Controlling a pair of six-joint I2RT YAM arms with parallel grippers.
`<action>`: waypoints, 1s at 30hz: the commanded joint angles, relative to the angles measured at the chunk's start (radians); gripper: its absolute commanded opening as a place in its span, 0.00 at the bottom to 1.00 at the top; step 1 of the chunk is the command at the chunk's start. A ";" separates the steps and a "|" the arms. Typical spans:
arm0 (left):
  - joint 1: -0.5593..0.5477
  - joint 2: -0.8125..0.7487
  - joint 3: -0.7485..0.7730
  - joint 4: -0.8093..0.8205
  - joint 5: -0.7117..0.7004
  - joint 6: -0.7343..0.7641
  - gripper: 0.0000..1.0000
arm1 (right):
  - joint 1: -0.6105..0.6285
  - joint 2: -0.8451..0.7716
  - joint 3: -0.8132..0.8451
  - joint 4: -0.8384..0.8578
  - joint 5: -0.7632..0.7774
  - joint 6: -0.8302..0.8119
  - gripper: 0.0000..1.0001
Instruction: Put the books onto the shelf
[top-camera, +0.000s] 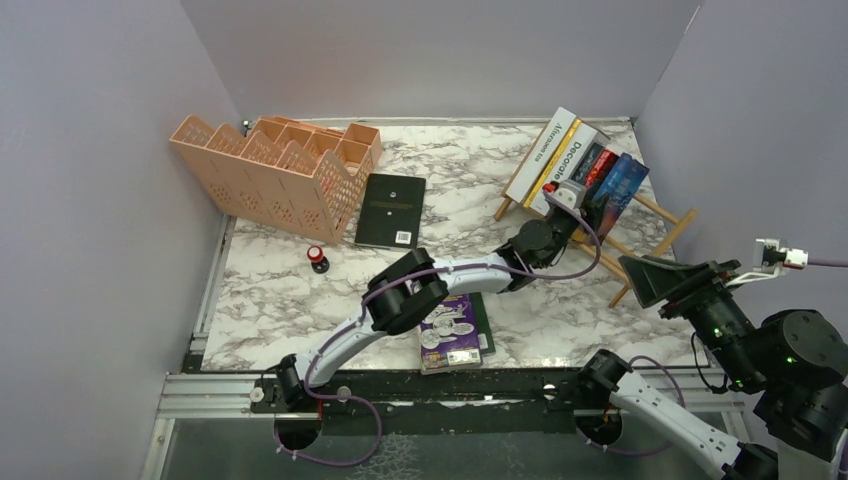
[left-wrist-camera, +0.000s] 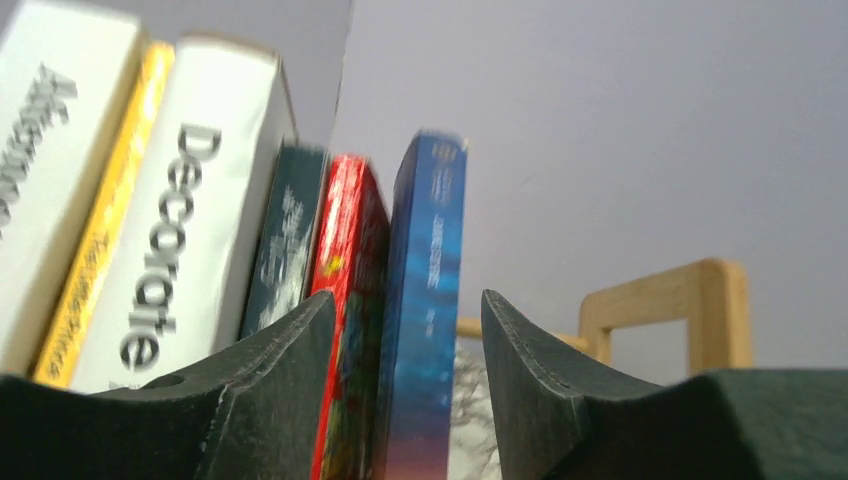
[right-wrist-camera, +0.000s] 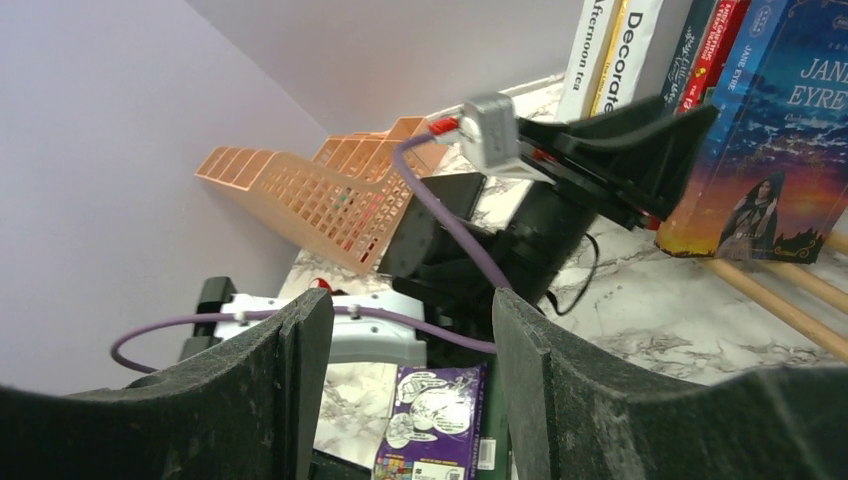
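Observation:
The light-wood shelf (top-camera: 668, 220) stands at the back right and holds several books upright: a white one (top-camera: 545, 150), a yellow one, "Decorate" (top-camera: 568, 158), a dark one, a red one (top-camera: 603, 165) and a blue one (top-camera: 622, 185). My left gripper (top-camera: 596, 203) is at these books. In the left wrist view it (left-wrist-camera: 407, 295) is open astride the red book (left-wrist-camera: 345, 260) and the blue book (left-wrist-camera: 428, 300), with a gap to the right finger. A black book (top-camera: 390, 208) lies flat mid-table. A purple cartoon book (top-camera: 450, 330) lies on a dark green one (top-camera: 484, 320) near the front. My right gripper (top-camera: 632, 275) hangs open and empty.
A peach plastic lattice organizer (top-camera: 280, 165) sits at the back left. A small red-capped object (top-camera: 317, 258) stands in front of it. Grey walls close in the marble table (top-camera: 280, 300) on three sides. The left arm stretches diagonally across the middle.

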 joint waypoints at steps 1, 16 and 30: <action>0.004 -0.178 -0.055 0.022 0.086 0.004 0.57 | 0.002 0.021 -0.012 0.012 0.031 -0.009 0.64; 0.027 -0.654 -0.593 -0.218 0.036 -0.102 0.65 | 0.003 0.101 -0.082 0.016 0.041 0.058 0.64; 0.195 -1.052 -0.961 -1.203 -0.065 -0.378 0.99 | 0.001 0.378 -0.427 0.326 -0.268 0.076 0.65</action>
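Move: The purple book lies about 26 cm to the left hand's left, some 22 cm back towards the base and 23 cm below it; from the right hand it is roughly 31 cm left, 3 cm ahead and 38 cm down. From the left hand, the green book under it sits about 23 cm left and 18 cm back, the black book 37 cm left and 7 cm ahead, and Jane Eyre on the shelf about 5 cm ahead and 5 cm right, at about hand height. Jane Eyre, already let go, is left on the shelf as the left hand rises about 12 cm while backing off, then sweeps left and sinks past its starting height towards the purple book, 26 cm leftward in all, tipping down and opening its half-open fingers nearly fully. The right hand, fingers still open, speeds up down, left and forward towards that book, dropping some 14 cm and tipping down. ##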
